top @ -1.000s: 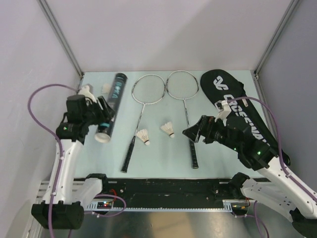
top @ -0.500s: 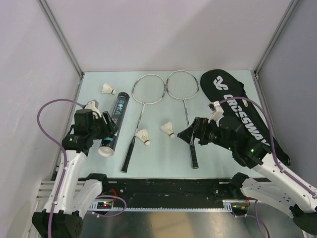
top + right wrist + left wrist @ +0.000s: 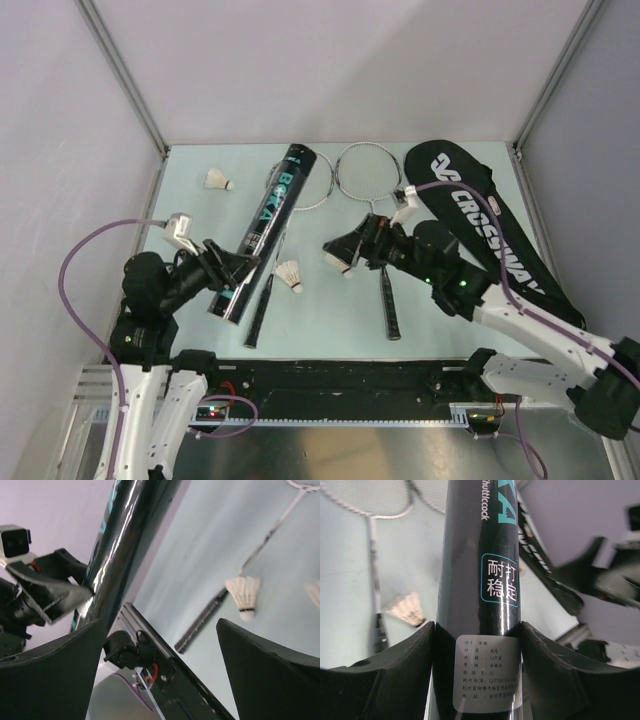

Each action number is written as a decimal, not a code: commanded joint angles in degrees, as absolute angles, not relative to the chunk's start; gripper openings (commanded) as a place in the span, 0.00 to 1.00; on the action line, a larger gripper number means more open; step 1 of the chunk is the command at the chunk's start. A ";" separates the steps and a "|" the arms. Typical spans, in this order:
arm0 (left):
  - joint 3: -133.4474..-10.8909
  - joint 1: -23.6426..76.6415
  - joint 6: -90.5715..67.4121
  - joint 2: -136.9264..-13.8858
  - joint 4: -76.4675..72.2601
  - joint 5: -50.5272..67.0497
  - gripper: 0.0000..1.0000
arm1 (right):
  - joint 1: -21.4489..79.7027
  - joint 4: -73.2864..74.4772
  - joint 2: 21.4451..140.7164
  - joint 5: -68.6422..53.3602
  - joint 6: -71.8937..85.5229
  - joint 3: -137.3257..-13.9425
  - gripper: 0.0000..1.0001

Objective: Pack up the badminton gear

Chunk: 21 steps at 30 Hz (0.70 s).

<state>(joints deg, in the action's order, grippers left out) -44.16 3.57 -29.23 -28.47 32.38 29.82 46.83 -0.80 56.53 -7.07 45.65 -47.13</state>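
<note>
My left gripper [image 3: 230, 283] is shut on the lower end of the black tube [image 3: 268, 220], which hangs tilted over the left racket [image 3: 262, 300], its top end toward the back. In the left wrist view the tube [image 3: 480, 570] is clamped between both pads. My right gripper [image 3: 335, 247] is open, its jaws wide with nothing between them, high above the table, in line with one shuttlecock [image 3: 341, 264] in the top view. A second shuttlecock [image 3: 290, 275] lies beside the left racket's shaft; a third [image 3: 218, 180] sits at the back left. The right racket [image 3: 385, 295] lies beside the black CROSSWAY bag [image 3: 490, 225].
Grey walls and metal posts close in the table on three sides. A black rail [image 3: 330, 375] runs along the near edge. The right wrist view shows the tube [image 3: 125, 540], a shuttlecock [image 3: 243, 595] and a racket handle [image 3: 200, 625].
The left arm has pulled back and swung the tube's top end rightward over the left racket head. My right gripper moved left, in the top view from the right racket's handle to the middle shuttlecock.
</note>
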 commanded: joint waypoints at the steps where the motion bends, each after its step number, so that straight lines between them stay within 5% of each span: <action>1: -41.46 6.67 -36.75 -25.01 21.61 38.99 0.04 | 48.43 -20.52 62.91 -8.16 50.63 -47.04 0.99; 21: -33.42 14.45 -40.43 -24.30 13.28 44.45 0.05 | 45.73 -35.76 76.56 -9.75 55.04 -51.73 0.98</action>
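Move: The left gripper already holds the shuttlecock tube near its closer end; the tube's middle lies about 10 cm ahead and 4 cm to the right of that hand, at hand height. The open right gripper, where the tube is headed, is some 22 cm to the left hand's right and 5 cm farther out. From the right hand the tube's middle is 18 cm left, 6 cm ahead; on the table 27 cm below, one shuttlecock lies 11 cm straight ahead, another 15 cm left and 7 cm ahead. Bring the right gripper, kept wide open, about 7 cm left to the tube and on forward some 5 cm, rolling its left side up, so the tube's far half comes between its fingers. Meanwhile keep the left grip, carry the tube some 6 cm right and 4 cm back, and swing the left wrist about 20 degrees clockwise. ##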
